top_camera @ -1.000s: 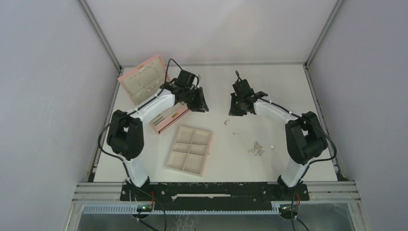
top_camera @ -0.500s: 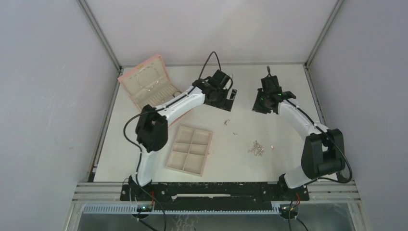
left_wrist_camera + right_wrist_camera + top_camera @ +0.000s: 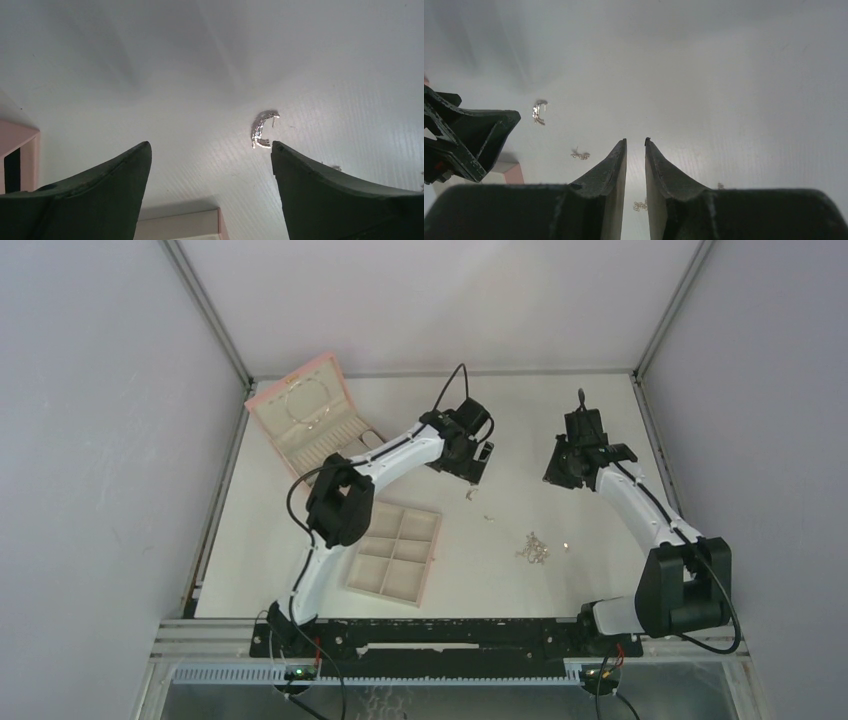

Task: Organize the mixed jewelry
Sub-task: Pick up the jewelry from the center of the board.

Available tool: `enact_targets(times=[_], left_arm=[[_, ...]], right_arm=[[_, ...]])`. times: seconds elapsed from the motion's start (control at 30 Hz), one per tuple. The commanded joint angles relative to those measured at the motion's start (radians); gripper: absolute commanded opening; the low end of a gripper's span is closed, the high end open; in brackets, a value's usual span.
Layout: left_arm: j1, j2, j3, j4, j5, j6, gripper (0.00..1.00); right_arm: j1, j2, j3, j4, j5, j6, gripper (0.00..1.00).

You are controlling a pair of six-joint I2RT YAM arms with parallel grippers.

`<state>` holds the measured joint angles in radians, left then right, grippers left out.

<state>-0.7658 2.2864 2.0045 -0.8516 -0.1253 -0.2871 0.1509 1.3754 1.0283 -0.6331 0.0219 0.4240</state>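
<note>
The mixed jewelry lies loose on the white table: a curved silver earring [image 3: 470,494] [image 3: 261,131] [image 3: 539,111], a tiny piece [image 3: 489,517] [image 3: 579,154], a chain cluster [image 3: 533,548] [image 3: 640,205] and a small bit [image 3: 566,546]. My left gripper [image 3: 478,462] [image 3: 210,145] hovers open and empty, the earring just beyond its right fingertip. My right gripper [image 3: 560,472] [image 3: 635,141] hangs farther right above bare table, its jaws a narrow gap apart with nothing between them.
A pink jewelry box [image 3: 305,420] stands open at the back left. A beige six-compartment tray [image 3: 395,552] [image 3: 180,227] sits in front of the left gripper's spot. Grey walls close in the table on three sides.
My left arm swung right from the pink box to the table's middle and its jaws opened wide. My right arm drew away to the right.
</note>
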Motion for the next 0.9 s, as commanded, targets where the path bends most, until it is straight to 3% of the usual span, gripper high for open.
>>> enact_targets(times=[0.0,0.13,0.47,0.87], left_arm=[[-0.004,0.007,0.020,-0.006,0.000,0.010,0.90],[-0.012,0.020,0.019,-0.004,0.046,-0.011,0.77],[-0.041,0.049,0.016,-0.002,0.082,-0.034,0.68],[-0.040,0.083,0.024,-0.007,0.078,-0.053,0.46]], right_arm=[[-0.005,-0.017,-0.005,0.017,-0.008,-0.018,0.28],[-0.004,-0.012,-0.006,0.023,-0.008,-0.018,0.28],[-0.004,-0.004,-0.021,0.034,-0.011,-0.018,0.25],[-0.004,-0.004,-0.033,0.033,-0.011,-0.019,0.25]])
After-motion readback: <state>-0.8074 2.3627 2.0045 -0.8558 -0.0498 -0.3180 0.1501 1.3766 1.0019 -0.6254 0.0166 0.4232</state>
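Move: The curved earring lies about 3 cm back, 3 cm to the right and 6 cm below the left hand's open fingers. A second small earring is some 5 cm nearer the base and 4 cm farther right than that one. The sorting tray's middle is roughly 16 cm back and 13 cm left of the left hand. From the right hand, the curved earring is about 13 cm left, 1 cm ahead and 11 cm down. Sinking about 4 cm while drawing back 3 cm and easing 2 cm right, the left hand comes down over the curved earring. Its wrist tips slightly, bringing the fingertips a little more upright, and the wide-open fingers narrow to about half their opening; they come close above the earring without a visible touch. ##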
